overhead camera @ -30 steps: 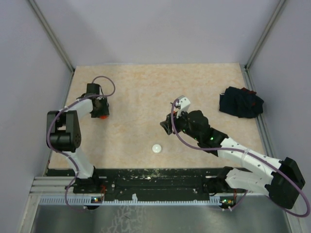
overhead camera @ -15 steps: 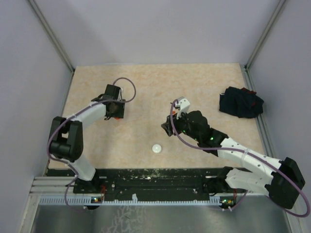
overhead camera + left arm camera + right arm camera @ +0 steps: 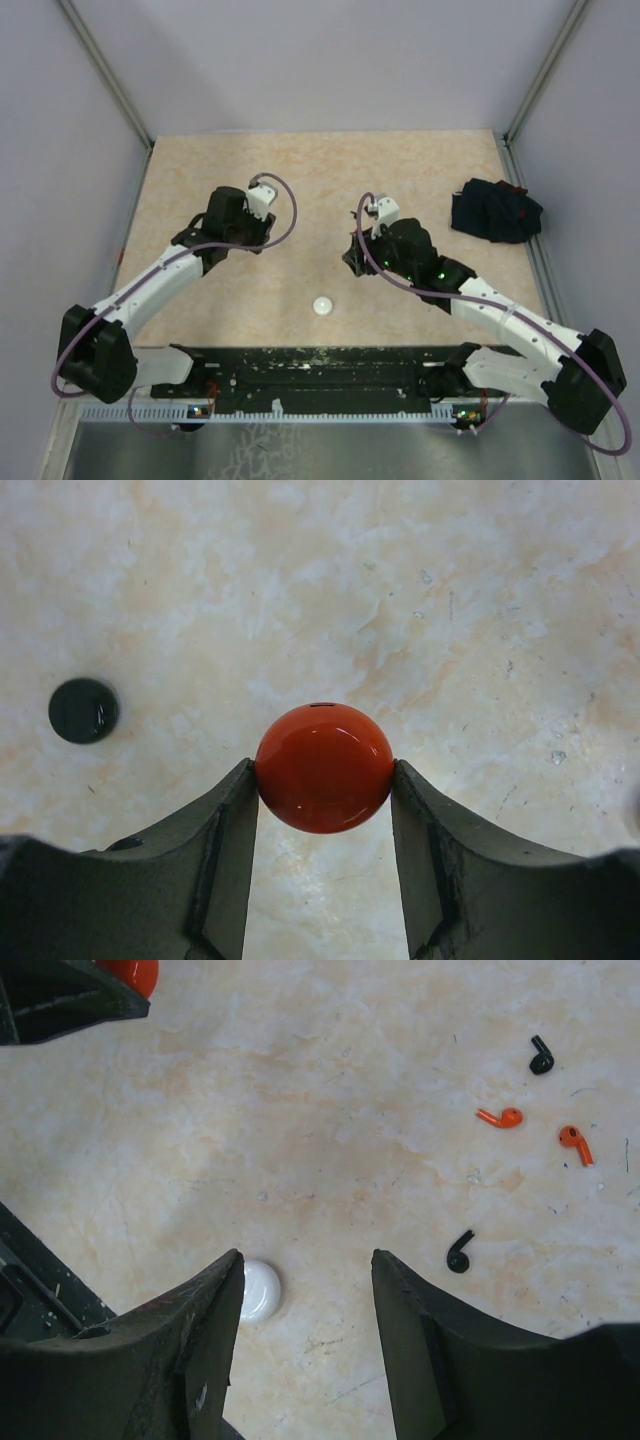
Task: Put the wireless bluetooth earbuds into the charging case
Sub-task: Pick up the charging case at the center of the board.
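Observation:
A glossy red round charging case (image 3: 323,767) is pinched between the fingertips of my left gripper (image 3: 322,770), held above the table. In the right wrist view the same case (image 3: 135,972) shows at the top left corner. My right gripper (image 3: 306,1256) is open with only bare table between its jaws. To its right the wireless bluetooth earbuds lie loose: a black one (image 3: 460,1251) nearest, two orange ones (image 3: 500,1117) (image 3: 574,1144), and another black one (image 3: 541,1055) farther off.
A white round case (image 3: 322,305) lies near the table's front edge, partly behind my right gripper's left finger (image 3: 215,1320). A black round case (image 3: 83,710) lies left of the red one. A dark cloth bundle (image 3: 495,210) sits at the far right.
My left arm has swung right from the table's left side toward the middle, carrying the red case. The right gripper has shifted slightly away and to the right.

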`<state>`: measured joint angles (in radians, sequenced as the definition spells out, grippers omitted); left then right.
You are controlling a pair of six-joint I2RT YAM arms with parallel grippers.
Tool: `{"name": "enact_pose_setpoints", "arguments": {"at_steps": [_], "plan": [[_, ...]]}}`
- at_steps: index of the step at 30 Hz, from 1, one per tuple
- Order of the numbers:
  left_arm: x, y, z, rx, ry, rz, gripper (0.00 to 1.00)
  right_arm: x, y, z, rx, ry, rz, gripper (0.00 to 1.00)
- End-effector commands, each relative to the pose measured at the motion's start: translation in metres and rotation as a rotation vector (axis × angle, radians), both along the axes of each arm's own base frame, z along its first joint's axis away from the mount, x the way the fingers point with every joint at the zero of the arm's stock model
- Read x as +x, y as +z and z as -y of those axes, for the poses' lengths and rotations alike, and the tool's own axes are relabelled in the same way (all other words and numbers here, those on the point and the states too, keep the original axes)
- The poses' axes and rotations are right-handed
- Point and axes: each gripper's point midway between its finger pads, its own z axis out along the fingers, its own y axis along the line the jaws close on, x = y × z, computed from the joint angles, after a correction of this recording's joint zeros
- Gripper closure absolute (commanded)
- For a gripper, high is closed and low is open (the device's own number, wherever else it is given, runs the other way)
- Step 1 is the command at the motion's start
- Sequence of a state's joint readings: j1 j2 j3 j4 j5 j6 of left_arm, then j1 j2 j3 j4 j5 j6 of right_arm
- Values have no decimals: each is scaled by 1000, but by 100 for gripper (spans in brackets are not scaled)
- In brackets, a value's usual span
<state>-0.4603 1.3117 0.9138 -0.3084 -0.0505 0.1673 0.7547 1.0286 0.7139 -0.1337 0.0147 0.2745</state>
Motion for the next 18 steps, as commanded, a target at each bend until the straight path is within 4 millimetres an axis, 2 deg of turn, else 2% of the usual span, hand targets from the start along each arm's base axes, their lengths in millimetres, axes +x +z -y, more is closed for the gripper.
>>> {"name": "enact_pose_setpoints", "arguments": {"at_steps": [1, 10, 18], "plan": [[-12, 28, 23, 18, -300, 154, 62, 3, 50, -7, 125, 43, 27, 46], [-49, 57, 61, 78, -713, 432, 63, -3, 76, -23, 145, 146, 0, 46], [-73, 71, 91, 201, -938, 583, 63, -14, 74, -52, 139, 317, -103, 47]]}}
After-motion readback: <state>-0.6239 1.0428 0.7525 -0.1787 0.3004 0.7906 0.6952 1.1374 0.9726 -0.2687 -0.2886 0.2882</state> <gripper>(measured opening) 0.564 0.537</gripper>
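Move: The left hand already holds the red charging case clear of the board. The right fingertips, which it is being brought to, are about 10 cm back, 20 cm to its right and 4 cm higher. From the empty right hand the red case is some 10 cm ahead, 20 cm left and 4 cm below; the white case is about 4 cm back, 5 cm left and 16 cm down, and the nearer black earbud 7 cm ahead, 6 cm right and 17 cm down. Still pinching the red case, the left arm brings it in towards the right gripper, about 7 cm to the right and 6 cm back while rising some 5 cm, and swings the hand roughly 45 degrees clockwise so the fingers come to point more across the board and less steeply down. The right arm comes to meet it, first lifting about 6 cm and then easing some 4 cm left with a slight counter-clockwise turn, its half-open fingers staying empty. ##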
